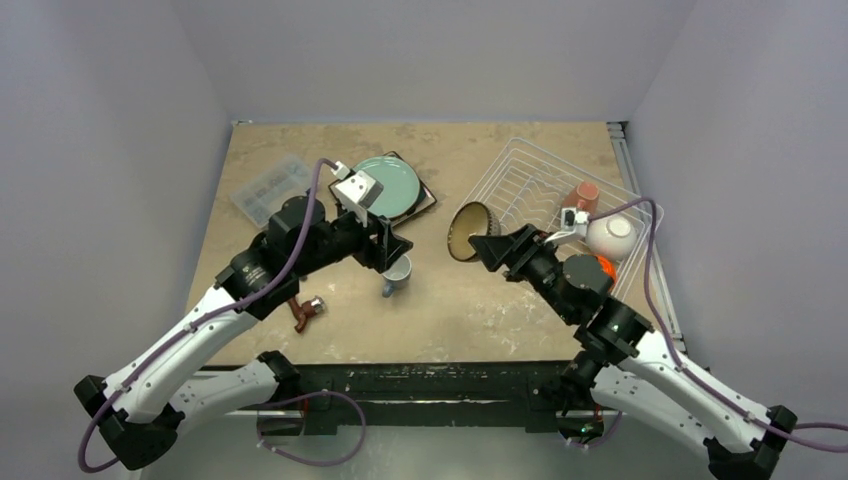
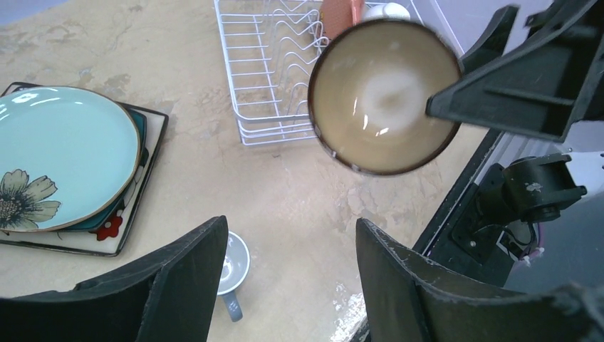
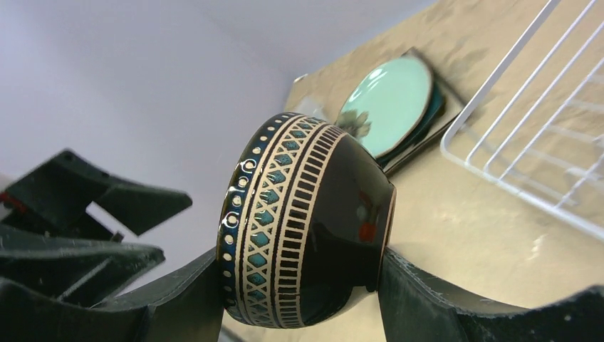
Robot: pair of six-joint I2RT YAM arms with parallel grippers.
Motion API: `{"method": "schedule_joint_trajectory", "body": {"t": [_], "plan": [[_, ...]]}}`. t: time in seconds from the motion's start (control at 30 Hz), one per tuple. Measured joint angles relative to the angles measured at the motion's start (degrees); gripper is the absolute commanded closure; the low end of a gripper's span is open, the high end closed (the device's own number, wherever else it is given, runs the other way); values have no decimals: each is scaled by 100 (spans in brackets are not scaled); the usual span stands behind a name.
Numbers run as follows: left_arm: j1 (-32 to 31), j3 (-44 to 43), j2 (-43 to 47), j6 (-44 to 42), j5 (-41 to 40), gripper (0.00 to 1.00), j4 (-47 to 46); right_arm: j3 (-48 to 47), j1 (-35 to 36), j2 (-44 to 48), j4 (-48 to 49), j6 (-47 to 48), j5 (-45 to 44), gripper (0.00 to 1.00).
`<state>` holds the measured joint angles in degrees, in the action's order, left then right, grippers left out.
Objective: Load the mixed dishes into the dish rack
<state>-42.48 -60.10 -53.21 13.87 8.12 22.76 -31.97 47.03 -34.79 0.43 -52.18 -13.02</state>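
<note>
My right gripper (image 3: pixel 300 258) is shut on the dark brown bowl (image 3: pixel 306 221), one finger against its rim and the other against its base. It holds the bowl (image 1: pixel 467 231) tipped on its side in the air, just left of the white wire dish rack (image 1: pixel 535 180). My left gripper (image 2: pixel 288 226) stands open and empty, facing the bowl's tan inside (image 2: pixel 384 92). The pale blue mug (image 1: pixel 396 272) stands upright on the table under it. A teal plate (image 1: pixel 388 187) lies on the square flower-patterned plate (image 1: pixel 428 203). Pink mug (image 1: pixel 583 197), white bowl (image 1: pixel 610 237) and orange bowl (image 1: pixel 603 266) sit in the rack.
A clear plastic compartment box (image 1: pixel 270 188) lies at the back left. A small red-brown piece with a silver metal end lies near the left arm. A black rail (image 1: pixel 430 378) runs along the table's near edge. Grey walls close in the sides.
</note>
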Motion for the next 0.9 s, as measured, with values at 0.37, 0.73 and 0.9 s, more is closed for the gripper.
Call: {"method": "schedule_joint_trajectory", "body": {"t": [0.37, 0.73, 0.9], "plan": [[0, 0, 101, 0, -50, 34, -2, -1827, -212, -588, -2540, 1036, -1956, 100], [0, 0, 127, 2, -46, 35, -4, -2282, -671, -1626, -4400, 1327, -2979, 100], [0, 2, 142, 2, -48, 35, -4, -2430, -1128, -2074, -4568, 1541, -3034, 100]]}}
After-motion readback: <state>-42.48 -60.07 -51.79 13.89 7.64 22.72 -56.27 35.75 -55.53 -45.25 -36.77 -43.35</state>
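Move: My right hand already holds the dark patterned bowl. The middle of the dish rack lies about 20 cm ahead of that hand, some 21 cm to its right and 20 cm below. In the rack, the orange bowl is about 9 cm ahead and 28 cm right, the white bowl 19 cm ahead and 35 cm right, and the pink mug 26 cm ahead and 28 cm right, all roughly 20 cm down. From my empty left hand, the rack's middle is some 20 cm ahead, 39 cm right and 23 cm below. Keeping my grip on the dark bowl, I swing my right hand about 15 cm right and some 5 cm forward to bring it over the rack, first lifting nearly 4 cm, then sinking to end about 6 cm lower than I began. On the way I roll the hand strongly so its left side drops, turn it clockwise some 30 degrees and tip the fingers down. ##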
